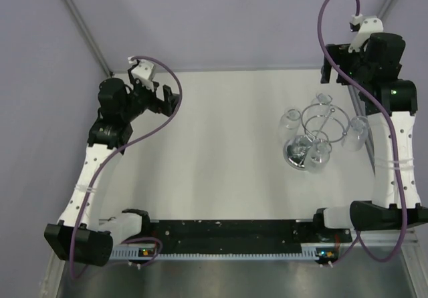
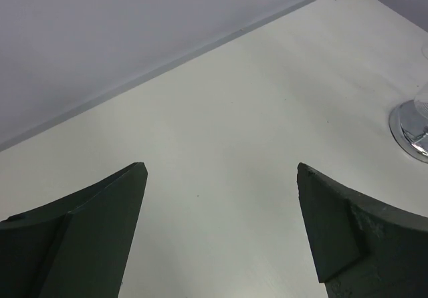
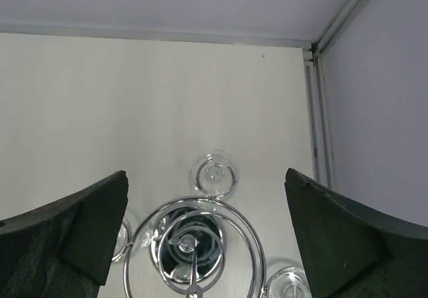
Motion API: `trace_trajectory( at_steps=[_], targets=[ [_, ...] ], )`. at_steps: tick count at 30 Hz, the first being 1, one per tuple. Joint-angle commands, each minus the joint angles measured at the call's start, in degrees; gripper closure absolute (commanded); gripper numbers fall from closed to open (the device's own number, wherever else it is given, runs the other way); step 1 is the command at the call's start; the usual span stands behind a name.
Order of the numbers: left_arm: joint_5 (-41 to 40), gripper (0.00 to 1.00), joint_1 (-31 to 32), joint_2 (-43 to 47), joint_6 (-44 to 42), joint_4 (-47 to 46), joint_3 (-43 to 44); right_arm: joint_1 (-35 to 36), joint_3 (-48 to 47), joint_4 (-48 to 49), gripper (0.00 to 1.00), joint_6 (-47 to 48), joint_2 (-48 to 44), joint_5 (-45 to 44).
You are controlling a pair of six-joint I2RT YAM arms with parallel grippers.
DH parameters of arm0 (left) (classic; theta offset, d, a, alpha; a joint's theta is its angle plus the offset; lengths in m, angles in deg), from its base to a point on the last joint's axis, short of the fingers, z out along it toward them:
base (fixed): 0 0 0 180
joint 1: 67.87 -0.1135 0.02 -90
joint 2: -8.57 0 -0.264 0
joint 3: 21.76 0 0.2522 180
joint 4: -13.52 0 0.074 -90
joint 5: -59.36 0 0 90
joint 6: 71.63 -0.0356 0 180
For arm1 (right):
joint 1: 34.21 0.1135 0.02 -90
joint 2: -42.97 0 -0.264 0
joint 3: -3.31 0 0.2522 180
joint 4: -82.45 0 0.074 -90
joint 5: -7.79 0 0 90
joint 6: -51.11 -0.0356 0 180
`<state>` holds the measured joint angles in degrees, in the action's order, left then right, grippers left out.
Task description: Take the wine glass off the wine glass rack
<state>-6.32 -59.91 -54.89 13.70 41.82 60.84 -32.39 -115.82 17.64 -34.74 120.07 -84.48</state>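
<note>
The chrome wine glass rack (image 1: 323, 119) stands at the right of the white table, its round mirror base (image 1: 297, 153) on the tabletop. Several clear wine glasses hang upside down from its rings, among them one on the left (image 1: 289, 121), one at the back (image 1: 324, 99) and one on the right (image 1: 359, 128). My right gripper (image 1: 332, 61) is open, high above and behind the rack. In the right wrist view, between its open fingers (image 3: 206, 174), I look down on the rack's rings (image 3: 251, 241) and a glass foot (image 3: 214, 173). My left gripper (image 1: 170, 97) is open and empty at the far left.
In the left wrist view the open gripper (image 2: 221, 166) hangs over bare table (image 2: 221, 111), and the rack base (image 2: 408, 129) shows at the right edge. Purple walls close the back and sides. A metal rail (image 3: 319, 111) runs along the table's right edge.
</note>
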Motion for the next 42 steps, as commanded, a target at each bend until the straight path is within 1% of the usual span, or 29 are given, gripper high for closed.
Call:
trace_trajectory(
  at_steps=[1, 3, 5, 8, 12, 16, 18, 21, 24, 26, 30, 32, 35, 36, 40, 42],
  targets=[
    [8.45, 0.01, 0.38, 1.5, 0.1, -5.04, -2.04, 0.55, -3.18, -0.99, 0.01, -0.29, -1.34, -0.12],
    [12.14, 0.01, 1.52, 1.5, 0.27, -7.15, -2.83, 0.63, -3.27, -0.9, 0.01, 3.4, -2.04, 4.0],
    [14.52, 0.02, 4.32, 1.06, -0.69, -8.83, -3.27, 0.55, -3.18, -0.72, 0.01, 5.69, -3.18, 7.69],
    [16.29, 0.05, 8.81, -0.25, -1.49, -10.32, -2.92, 0.55, -4.5, -1.16, 0.01, 5.53, -3.97, 10.17],
    [19.71, 0.08, 14.25, -2.8, -0.52, -14.01, -3.27, 0.55, -6.17, -4.58, 0.01, 4.65, -3.8, 10.43],
    [22.26, 0.07, 19.53, -6.31, -1.75, -19.02, -3.98, 0.64, -5.64, -8.09, 0.01, 6.4, -4.59, 10.61],
    [23.67, 0.06, 21.47, -8.77, -0.62, -22.0, -3.89, 0.55, -6.17, -9.24, 0.03, 6.41, -4.68, 6.42],
    [24.02, 0.05, 24.28, -12.38, 0.8, -29.12, -4.24, 0.64, -5.38, -11.35, 0.03, 6.4, -4.85, 0.79],
    [24.55, 0.05, 27.71, -17.12, -0.78, -31.94, -3.02, 0.55, -4.07, -12.58, 0.03, 5.97, -5.99, 1.9],
    [25.43, 0.05, 29.29, -20.28, -1.04, -33.96, -1.96, 0.55, -3.45, -12.59, 0.03, 5.35, -7.22, 5.76],
    [25.26, 0.05, 31.32, -27.31, -2.1, -35.55, 1.64, 0.55, -4.15, -13.11, 0.03, 4.64, -7.67, 7.45],
    [24.73, 0.05, 31.76, -30.91, -0.53, -37.04, 3.66, 0.63, -4.33, -13.38, 0.03, 6.57, -8.1, 6.4],
    [23.33, 0.05, 32.37, -35.58, 0.36, -40.03, 5.6, 0.55, -3.97, -13.38, 0.02, 9.12, -8.37, -1.49],
    [22.8, 0.04, 32.64, -36.98, 0.36, -41.25, 5.95, 0.64, -3.89, -13.38, 0.02, 9.65, -8.54, -2.74],
    [20.86, 0.03, 33.52, -41.64, 1.76, -45.91, 7.27, 0.55, -3.27, -14.25, 0.02, 9.66, -9.69, 0.23],
    [21.3, 0.03, 33.95, -43.67, 2.12, -47.67, 7.89, 0.55, -2.31, -15.13, 0.02, 9.31, -9.95, 0.85]
  ],
)
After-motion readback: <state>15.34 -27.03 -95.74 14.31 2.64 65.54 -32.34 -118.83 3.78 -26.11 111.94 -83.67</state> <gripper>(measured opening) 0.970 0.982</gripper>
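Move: The left wine glass on the rack hangs about 41 cm to the left hand's right, 3 cm nearer the base and 18 cm lower. Of that glass, the rack's post stands 10 cm right and 2 cm nearer, the far glass 11 cm right and 7 cm farther out, and the near glass 8 cm right and 11 cm nearer. From the right hand, the left wine glass lies some 13 cm left, 5 cm back and 23 cm below. Open left hand sweeps some 30 cm right, sinking, turning clockwise, towards left wine glass; right hand backs 8 cm. ##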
